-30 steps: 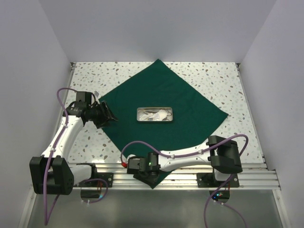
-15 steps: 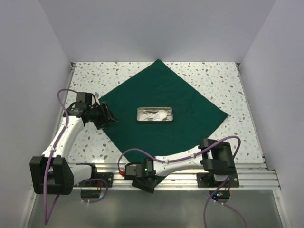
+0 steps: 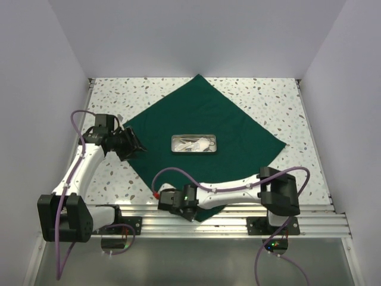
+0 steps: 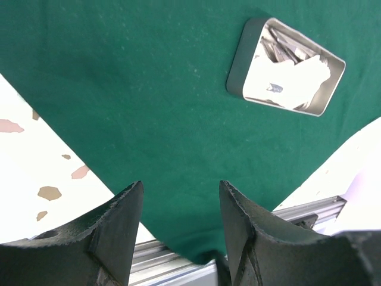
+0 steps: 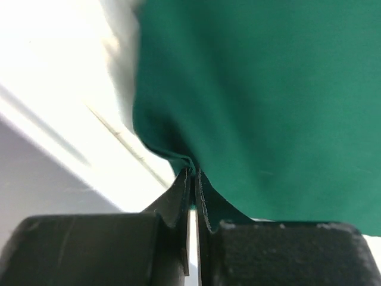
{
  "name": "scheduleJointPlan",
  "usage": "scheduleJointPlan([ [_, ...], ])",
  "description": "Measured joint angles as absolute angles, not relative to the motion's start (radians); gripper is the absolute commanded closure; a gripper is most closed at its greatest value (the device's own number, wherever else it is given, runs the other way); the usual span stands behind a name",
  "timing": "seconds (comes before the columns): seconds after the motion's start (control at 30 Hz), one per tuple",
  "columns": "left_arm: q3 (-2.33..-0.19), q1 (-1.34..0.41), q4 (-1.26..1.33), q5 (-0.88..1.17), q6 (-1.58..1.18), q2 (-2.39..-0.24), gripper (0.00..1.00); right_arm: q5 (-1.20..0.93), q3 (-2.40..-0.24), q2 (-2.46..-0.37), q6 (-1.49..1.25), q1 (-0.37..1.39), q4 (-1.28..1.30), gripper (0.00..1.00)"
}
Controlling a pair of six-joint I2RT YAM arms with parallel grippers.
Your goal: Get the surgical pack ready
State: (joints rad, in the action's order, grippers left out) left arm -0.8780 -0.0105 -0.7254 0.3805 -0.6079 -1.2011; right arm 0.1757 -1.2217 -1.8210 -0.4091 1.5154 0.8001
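The surgical pack is a dark green drape spread as a diamond on the speckled table, its near corner hanging over the front rail. A small steel tray with instruments and white gauze sits at its middle; the tray also shows in the left wrist view. My right gripper is at the drape's near corner, shut on a pinch of the green cloth. My left gripper hovers over the drape's left corner, open, with the green cloth's edge and bare tabletop below its fingers.
The aluminium rail runs along the table's near edge under the right gripper. White walls enclose the table on three sides. Speckled tabletop shows around the drape, and its bare surface appears left of the cloth.
The right gripper shut on the drape's near corner and shifted slightly back toward the table from the rail. The left arm stayed put.
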Motion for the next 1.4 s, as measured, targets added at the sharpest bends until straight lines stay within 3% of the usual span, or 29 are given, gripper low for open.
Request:
scheduleJointPlan([
  [0.17, -0.955, -0.009, -0.746, 0.341, -0.591, -1.240, 0.42, 0.260, -1.256, -1.733, -0.397, 1.360, 0.838, 1.00],
  [0.33, -1.033, -0.009, -0.750, 0.307, -0.572, -1.280, 0.43, 0.339, -1.436, -1.734, -0.315, 1.128, 0.864, 1.00],
  [0.6, -1.057, -0.008, -0.751, 0.298, -0.547, -1.346, 0.43, 0.402, -1.898, -1.971, -0.175, 0.866, 0.879, 1.00],
  [0.97, -1.070, -0.009, -0.761, 0.297, -0.525, -1.430, 0.43, 0.403, -2.376, -2.351, -0.112, 0.778, 0.944, 1.00],
  [1.4, -1.099, 0.031, -0.756, 0.298, -0.496, -1.513, 0.43, 0.428, -2.406, -2.386, -0.113, 0.680, 0.947, 1.00],
])
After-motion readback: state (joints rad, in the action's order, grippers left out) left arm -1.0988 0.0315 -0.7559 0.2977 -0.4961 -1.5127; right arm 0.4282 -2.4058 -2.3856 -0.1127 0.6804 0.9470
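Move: My closed right fingers already hold the drape's near corner low at the table's front edge. The instrument tray lies about 32 cm ahead of them and 1 cm right, slightly below. The drape's far corner is some 65 cm ahead, 2 cm right; its right corner about 32 cm ahead, 41 cm right. From my empty left hand the tray lies about 9 cm ahead, 22 cm right and 10 cm below. I keep my pinch on the near corner and sweep my right hand about 45 cm forward, up in an arc over the tray and beyond it towards the drape's far corner, cresting at 15 cm, then sinking slightly. The wrist swings clockwise and tips the fingers forward. My open left hand eases forward about 5 cm, rising a little, then sinking. ##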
